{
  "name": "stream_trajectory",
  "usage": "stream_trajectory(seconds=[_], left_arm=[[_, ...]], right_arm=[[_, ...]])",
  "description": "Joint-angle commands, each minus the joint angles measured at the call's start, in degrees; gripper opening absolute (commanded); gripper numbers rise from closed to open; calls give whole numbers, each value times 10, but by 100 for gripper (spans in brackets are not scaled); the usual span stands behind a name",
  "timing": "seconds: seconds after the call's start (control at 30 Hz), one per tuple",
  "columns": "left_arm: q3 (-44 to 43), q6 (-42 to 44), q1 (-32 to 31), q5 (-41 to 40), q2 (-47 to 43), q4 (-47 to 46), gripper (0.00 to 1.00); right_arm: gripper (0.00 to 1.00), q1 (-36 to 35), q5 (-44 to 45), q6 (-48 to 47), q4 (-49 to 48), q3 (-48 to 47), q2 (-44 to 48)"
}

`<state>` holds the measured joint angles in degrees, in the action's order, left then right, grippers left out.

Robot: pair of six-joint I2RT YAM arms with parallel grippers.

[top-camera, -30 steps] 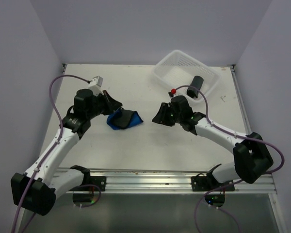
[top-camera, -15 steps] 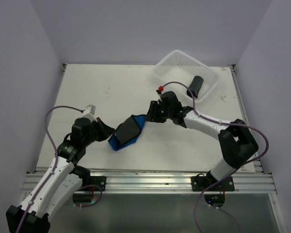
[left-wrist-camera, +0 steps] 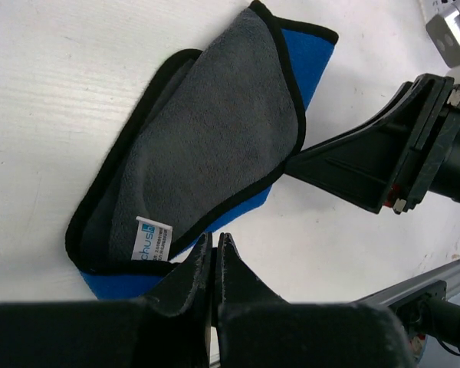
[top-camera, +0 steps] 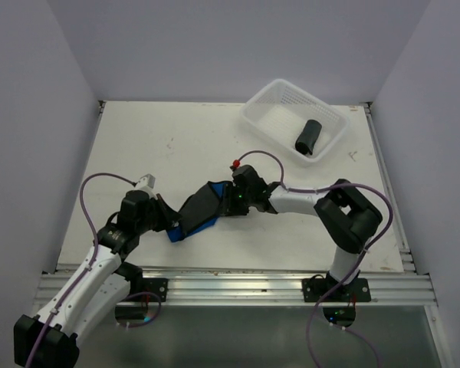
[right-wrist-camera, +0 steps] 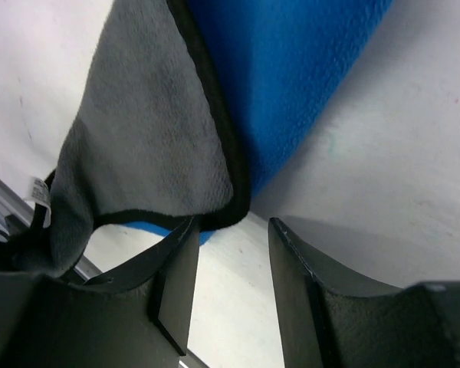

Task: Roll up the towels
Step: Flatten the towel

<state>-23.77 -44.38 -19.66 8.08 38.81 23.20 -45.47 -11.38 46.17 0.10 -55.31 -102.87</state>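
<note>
A blue towel (top-camera: 198, 211) with black edging lies stretched out on the table, its grey side folded over the blue (left-wrist-camera: 215, 130). My left gripper (top-camera: 167, 224) is at its near-left end, shut on the towel's black edge (left-wrist-camera: 213, 239). My right gripper (top-camera: 228, 201) is at the far-right end and stands open (right-wrist-camera: 233, 224). The towel's corner (right-wrist-camera: 161, 138) rests against its left finger, and bare table shows between the jaws. A second towel, a dark roll (top-camera: 307, 136), lies in the basket.
The white perforated basket (top-camera: 280, 107) stands at the back right of the table. The right arm's elbow (top-camera: 353, 218) is folded over the right side. The metal rail (top-camera: 238, 280) runs along the near edge.
The left gripper pulled back toward the near edge with the towel's end, drawing the bunched towel out long. The right gripper moved left to the far end and its jaws narrowed.
</note>
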Motion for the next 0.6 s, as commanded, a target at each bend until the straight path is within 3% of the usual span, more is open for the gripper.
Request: stream_trajectory(seconds=[0.0,0.17,0.27,0.33,0.5,0.57], left_arm=[[-10,9,-3,-1,-7,-19,0],[-8,17,-3,5,-8,-22,0],[-9,21,-3,5,-8,-19,0],[-8,25,-3,3,-11,-17,0],[-11,27,-3,-10,-18,-11,0],[-15,25,-3,-17,-14,-20,0]], right_arm=[[45,-2,37,9,-8,-35,-6],[43,-2,50,16,-23,-45,-20],[36,-2,58,18,-11,-58,-29],[21,-2,58,19,-8,-63,-33],[0,-2,79,19,26,-61,3],[0,-2,97,2,70,-67,29]])
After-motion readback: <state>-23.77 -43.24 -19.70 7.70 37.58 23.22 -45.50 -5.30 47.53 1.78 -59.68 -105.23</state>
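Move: The grey fold's black rim, on the towel's right side, lies about 3 cm ahead of the right hand, 1 cm left and 1 cm below its open fingers. The towel's blue far corner is some 6 cm ahead and 1 cm left of that hand; the towel's middle is 9 cm left and 1 cm back. From the left hand, shut on the near-left end, the rim is about 15 cm right, 8 ahead and 5 below. The grey fold's black rim is what the right hand takes: it slides forward nearly 3 cm and about 1 cm left, low over the table, and as it arrives closes its half-open fingers fully, pinching the rim. The left hand stays in place, still shut on the towel's near-left end. ##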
